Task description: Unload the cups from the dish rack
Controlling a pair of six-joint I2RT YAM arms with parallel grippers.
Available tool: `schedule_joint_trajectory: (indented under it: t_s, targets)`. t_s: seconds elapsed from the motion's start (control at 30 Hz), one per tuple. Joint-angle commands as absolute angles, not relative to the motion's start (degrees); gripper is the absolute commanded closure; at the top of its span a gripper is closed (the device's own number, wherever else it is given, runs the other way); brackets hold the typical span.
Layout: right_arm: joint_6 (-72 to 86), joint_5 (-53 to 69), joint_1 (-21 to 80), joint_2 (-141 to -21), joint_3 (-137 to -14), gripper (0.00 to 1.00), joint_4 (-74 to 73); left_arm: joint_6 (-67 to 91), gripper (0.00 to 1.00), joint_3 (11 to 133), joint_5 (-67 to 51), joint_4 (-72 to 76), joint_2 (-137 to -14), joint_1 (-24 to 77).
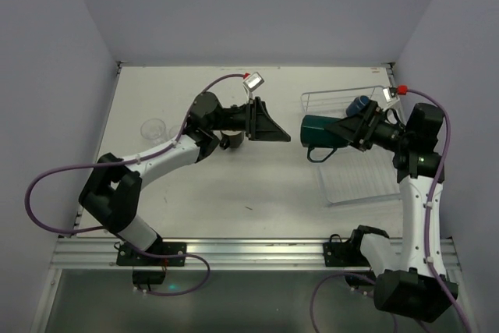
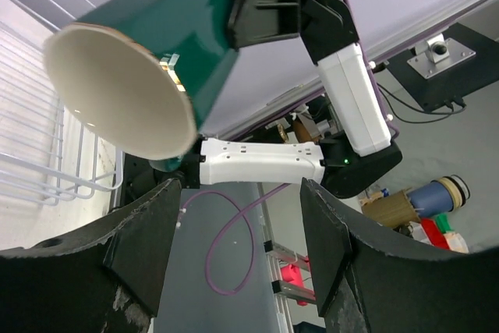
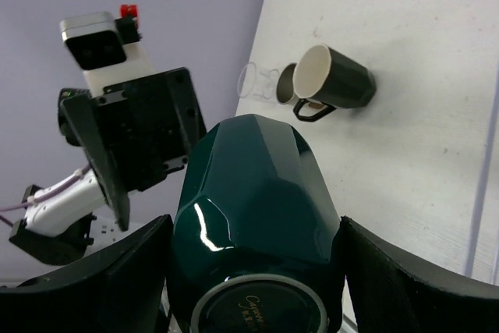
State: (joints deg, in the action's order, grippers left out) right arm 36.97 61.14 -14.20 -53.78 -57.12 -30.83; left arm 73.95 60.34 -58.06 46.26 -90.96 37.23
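A dark teal mug [image 1: 322, 133] hangs on its side above the table, its cream-lined mouth [image 2: 117, 87] facing left. My right gripper [image 1: 348, 132] is shut on its base end, one finger on each side of the mug [image 3: 257, 193]. My left gripper [image 1: 274, 122] is open with nothing between its fingers [image 2: 140, 239], a short gap left of the mug's mouth and facing it. The white wire dish rack [image 1: 327, 96] with its clear tray stands at the right. A blue cup [image 1: 359, 104] shows in it behind my right gripper.
A dark grey handled mug [image 3: 337, 79] [image 1: 230, 141] stands upright on the table under my left arm. A clear glass [image 1: 153, 128] stands further left. The rack's wires [image 2: 31, 169] fill the left edge of the left wrist view.
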Motion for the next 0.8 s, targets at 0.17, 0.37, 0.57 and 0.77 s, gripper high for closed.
schedule_joint_trajectory:
  t_s: [0.17,0.37,0.57,0.77]
  targets:
    - [47.89,71.28,-10.64,-50.54,-58.80,1.00,-22.51,75.85,0.33,60.21,-55.73,50.62,-89.04,37.27]
    - [50.71,70.66,-8.35,-50.10,-58.19,1.00,-19.52,75.15,0.33,59.50,-53.44,51.77,-86.58,37.27]
    - [53.34,69.00,-5.46,-49.92,-57.13,1.00,-15.91,77.34,0.33,58.10,-51.51,55.45,-85.34,37.35]
    - [56.16,67.15,-2.56,-50.89,-55.72,1.00,-10.73,81.30,0.34,55.73,-50.10,61.78,-85.87,37.53]
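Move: The right hand already holds the green cup, its mouth facing the open left gripper, some 16 cm to the left and about level in height. From the left hand, the green cup is about 12 cm right and 1 cm ahead, at similar height; a black cup on the table is 13 cm ahead, 14 cm left and 27 cm below. A blue cup in the rack lies about 20 cm ahead, 16 cm right and 25 cm below the right hand. Right hand carries the green cup about 5 cm left, rising, towards the open left gripper, which rises 3 cm. ##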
